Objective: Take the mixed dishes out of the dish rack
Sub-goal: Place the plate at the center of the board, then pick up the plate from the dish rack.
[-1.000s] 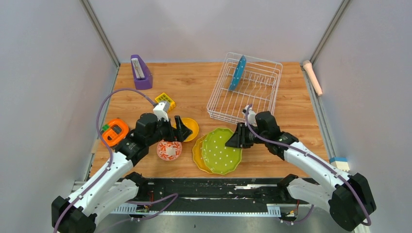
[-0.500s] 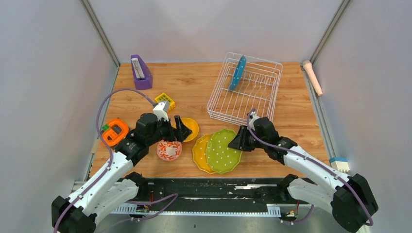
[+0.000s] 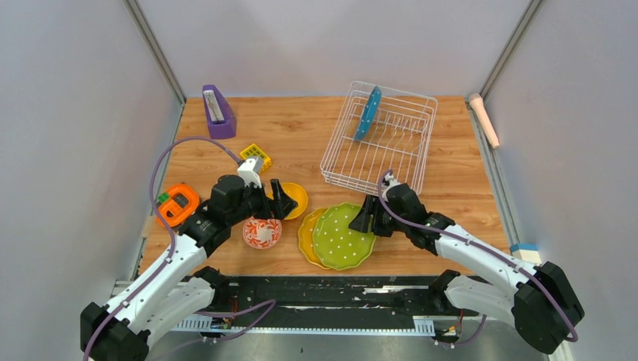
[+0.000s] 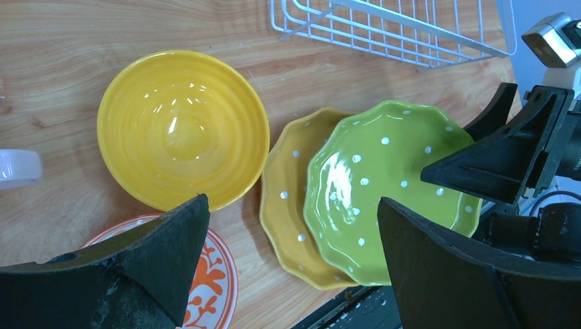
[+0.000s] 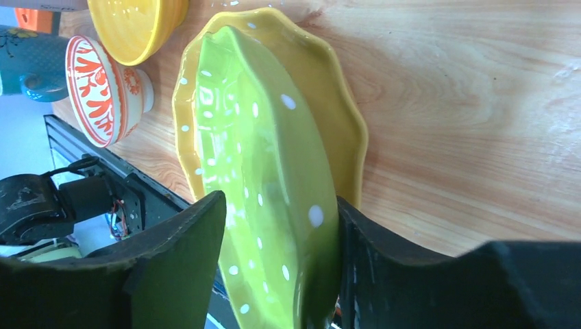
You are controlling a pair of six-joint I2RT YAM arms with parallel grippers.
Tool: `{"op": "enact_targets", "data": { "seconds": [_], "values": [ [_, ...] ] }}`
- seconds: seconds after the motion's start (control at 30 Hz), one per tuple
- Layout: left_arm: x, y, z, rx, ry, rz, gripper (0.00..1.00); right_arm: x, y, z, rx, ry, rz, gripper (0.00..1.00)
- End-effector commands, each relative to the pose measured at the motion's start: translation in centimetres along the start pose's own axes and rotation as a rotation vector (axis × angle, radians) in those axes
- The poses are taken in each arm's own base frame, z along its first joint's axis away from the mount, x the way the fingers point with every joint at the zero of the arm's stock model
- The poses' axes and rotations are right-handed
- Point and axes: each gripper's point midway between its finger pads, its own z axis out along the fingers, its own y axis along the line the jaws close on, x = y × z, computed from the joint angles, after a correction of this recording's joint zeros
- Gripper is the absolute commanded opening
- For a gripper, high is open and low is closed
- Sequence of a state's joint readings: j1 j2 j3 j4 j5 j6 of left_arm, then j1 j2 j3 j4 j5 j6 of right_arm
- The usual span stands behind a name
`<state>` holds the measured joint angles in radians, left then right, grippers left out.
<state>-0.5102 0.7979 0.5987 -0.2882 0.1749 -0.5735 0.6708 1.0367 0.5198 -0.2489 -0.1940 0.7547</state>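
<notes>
My right gripper [image 3: 366, 216] is opening around the rim of the green dotted plate [image 3: 342, 235], which lies low over the yellow dotted plate [image 3: 307, 233] near the table's front edge. In the right wrist view the fingers [image 5: 281, 202] straddle the green plate [image 5: 260, 171]. My left gripper [image 3: 284, 201] is open and empty, above the red-and-white bowl [image 3: 262, 232] and next to the yellow bowl [image 3: 299, 197]; its view shows both [image 4: 291, 205]. The white dish rack [image 3: 334, 139] holds an upright blue plate [image 3: 368, 113]. A blue cup [image 5: 24, 68] shows beside the red-and-white bowl.
A purple wedge holder [image 3: 218, 111] stands at the back left. A yellow grid block [image 3: 256, 156] and an orange gadget [image 3: 177, 204] lie on the left. A pink cylinder [image 3: 484, 119] lies along the right edge, and a blue-and-white block [image 3: 525, 252] sits at the front right.
My right gripper has lowered the green plate from a tilted pose down and left onto the yellow plate. The left arm has not moved.
</notes>
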Motion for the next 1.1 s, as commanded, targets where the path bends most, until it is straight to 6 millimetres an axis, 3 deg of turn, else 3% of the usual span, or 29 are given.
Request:
{"op": "enact_targets", "data": {
  "seconds": [0.0,0.37,0.67,0.8,0.97,1.07],
  "values": [
    [-0.7,-0.2,0.1,0.008,-0.024,0.026,1.0,-2.2,1.6,-0.5,-0.02,-0.071,-0.016,0.59],
    [-0.6,-0.1,0.3,0.006,-0.013,0.027,1.0,-1.8,1.2,-0.1,0.013,-0.034,-0.02,0.69],
    [-0.7,-0.2,0.2,0.006,-0.016,0.028,1.0,-2.3,1.3,-0.5,0.035,-0.029,-0.059,0.82],
    [-0.7,-0.2,0.2,0.007,-0.017,0.029,1.0,-2.7,2.6,-1.3,-0.009,-0.031,-0.114,0.99],
    [-0.8,-0.2,0.0,0.005,-0.024,0.028,1.0,-5.0,5.8,-3.9,-0.111,-0.114,-0.205,1.0],
    [-0.9,-0.2,-0.1,0.003,-0.031,0.027,1.0,-7.4,7.9,-5.7,-0.143,-0.207,-0.242,1.0]
  ]
}}
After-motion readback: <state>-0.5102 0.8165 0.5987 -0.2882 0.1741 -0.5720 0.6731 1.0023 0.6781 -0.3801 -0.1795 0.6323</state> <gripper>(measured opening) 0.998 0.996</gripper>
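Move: Back and to the left of the right hand, the yellow plate lies flat, its middle about 8 cm left, 5 cm back and 5 cm below. The tilted green plate's middle is some 5 cm left, 4 cm back and 3 cm below the hand. The yellow bowl stands roughly 18 cm left and 3 cm ahead of it, the dish rack's middle 20 cm ahead and 4 cm right. From the left hand, the yellow plate lies about 8 cm back, 11 cm right and 12 cm down. Easing down and slightly right by about 1 cm each, the right hand goes on opening its half-open fingers around the green plate's raised rim, letting it down onto the yellow plate. It then edges forward over 1 cm and rises about 5 cm from its lowest point, fingers fully open, clear of the rim. ##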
